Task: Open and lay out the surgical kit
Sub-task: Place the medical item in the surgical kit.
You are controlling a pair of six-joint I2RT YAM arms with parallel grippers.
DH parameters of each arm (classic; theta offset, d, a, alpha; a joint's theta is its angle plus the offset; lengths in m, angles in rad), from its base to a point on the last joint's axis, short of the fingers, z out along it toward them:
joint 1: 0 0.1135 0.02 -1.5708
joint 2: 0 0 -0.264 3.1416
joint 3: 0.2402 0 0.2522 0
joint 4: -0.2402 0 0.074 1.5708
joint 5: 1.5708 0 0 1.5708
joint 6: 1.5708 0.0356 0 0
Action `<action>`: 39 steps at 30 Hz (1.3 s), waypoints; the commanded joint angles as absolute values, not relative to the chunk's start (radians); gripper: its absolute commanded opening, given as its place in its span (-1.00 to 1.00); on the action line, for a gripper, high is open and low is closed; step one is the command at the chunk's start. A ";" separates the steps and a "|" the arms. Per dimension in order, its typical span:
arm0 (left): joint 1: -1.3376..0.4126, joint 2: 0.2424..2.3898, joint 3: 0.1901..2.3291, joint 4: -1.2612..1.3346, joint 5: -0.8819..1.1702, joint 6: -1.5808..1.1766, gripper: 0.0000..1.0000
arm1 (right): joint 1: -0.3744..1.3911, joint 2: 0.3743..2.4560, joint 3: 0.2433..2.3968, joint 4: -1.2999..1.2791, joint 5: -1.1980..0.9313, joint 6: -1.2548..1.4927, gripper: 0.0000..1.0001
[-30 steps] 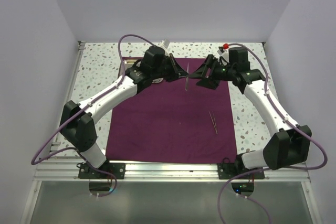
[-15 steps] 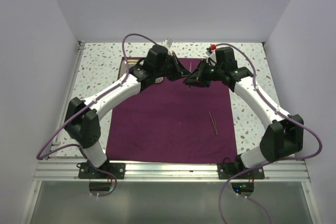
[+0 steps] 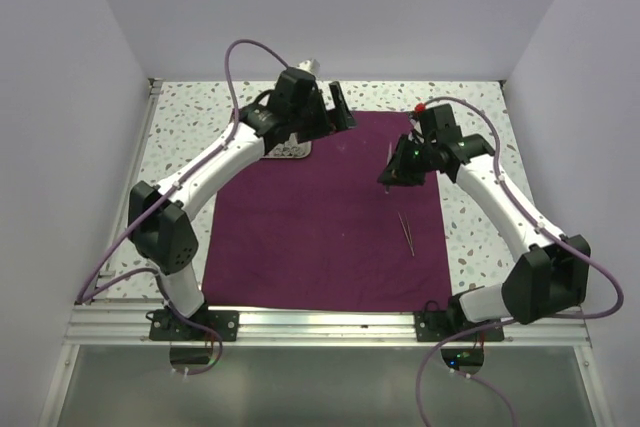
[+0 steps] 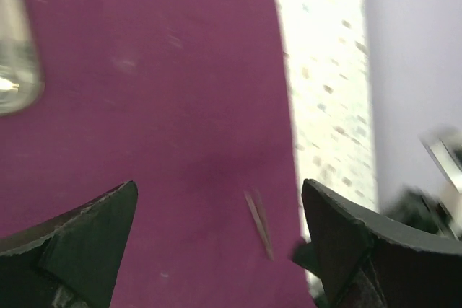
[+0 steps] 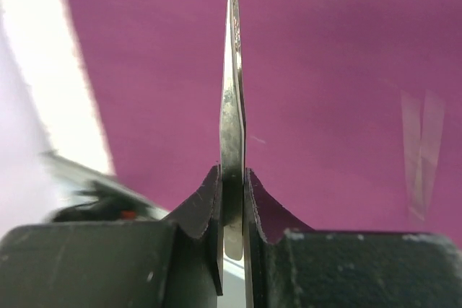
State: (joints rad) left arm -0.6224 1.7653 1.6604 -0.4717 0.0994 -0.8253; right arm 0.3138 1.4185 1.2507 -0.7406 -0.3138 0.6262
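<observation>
The dark purple cloth wrap [image 3: 320, 247] lies spread flat on the table. My right gripper [image 3: 392, 177] hangs above its right part, shut on the thin silver scissors [image 5: 232, 70], seen edge-on and pointing away from the wrist camera [image 5: 232, 171]. The tweezers [image 3: 406, 234] lie on the cloth just nearer than that gripper, also showing as blurred tweezers [image 4: 258, 225] and tweezers [image 5: 419, 153]. My left gripper [image 3: 332, 112] is open and empty over the cloth's far edge [image 4: 218, 185]. The steel tray [image 3: 292, 151] sits at the cloth's far left corner, partly under the left arm.
Speckled tabletop [image 3: 190, 137] borders the cloth on the left, right and far sides. White walls [image 3: 330, 7] close in the space on three sides. A metal rail [image 3: 320, 325] runs along the near edge at the arm bases.
The left gripper opened, let go of the scissors and drew back toward the far edge. The right gripper closed on the scissors and carried them right and nearer.
</observation>
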 commanded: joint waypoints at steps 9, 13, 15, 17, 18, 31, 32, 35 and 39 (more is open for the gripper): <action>-0.473 2.068 1.970 -0.891 -0.347 -0.459 0.99 | 0.314 1.276 0.878 -0.937 -0.019 0.525 -1.00; -0.443 2.126 2.015 -0.887 -0.342 -0.446 0.99 | 0.314 1.327 0.891 -0.943 0.020 0.546 -1.00; -0.428 2.158 2.029 -0.882 -0.327 -0.448 0.99 | 0.313 1.365 0.903 -0.945 0.046 0.546 -0.73; -0.419 2.183 2.061 -0.887 -0.318 -0.448 0.97 | 0.313 1.385 0.910 -0.943 0.057 0.546 -0.33; -0.419 2.204 2.075 -0.890 -0.316 -0.443 0.96 | 0.313 1.393 0.910 -0.940 0.061 0.546 -0.25; -0.338 2.307 2.142 -0.864 -0.379 -0.371 0.54 | 0.314 1.359 1.063 -1.083 0.104 0.558 0.13; -0.325 2.309 2.132 -0.853 -0.383 -0.371 0.51 | 0.314 1.353 1.101 -1.097 0.110 0.560 0.13; -0.304 2.316 2.102 -0.825 -0.387 -0.364 0.44 | 0.314 1.350 1.162 -1.134 0.114 0.558 0.14; -0.287 2.355 2.097 -0.801 -0.377 -0.354 0.38 | 0.314 1.358 1.201 -1.163 0.114 0.558 0.14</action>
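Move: My right hand holds the tweezers; their place on the cloth is about 8 cm back, 11 cm right and 15 cm below. The pair of thin rods lies about 5 cm beyond that place and 4 cm left of it, the cloth's right edge some 6 cm right of it. For my left hand, the slender instrument near the tray's middle is roughly 14 cm ahead, 23 cm left, 20 cm below; the scissors lie 6 cm right of it and 1 cm nearer. I lower the tweezers with my right hand about 14 cm down, 12 back and 10 right, tipping the fingers to near vertical, open to let go beside the thin rods, then rise some 8 cm, easing forward. Meanwhile my empty left hand sweeps left, down and forward to just over the tray, rolling about 45 degrees to point down, its wide-open fingers narrowing to roughly two thirds. ##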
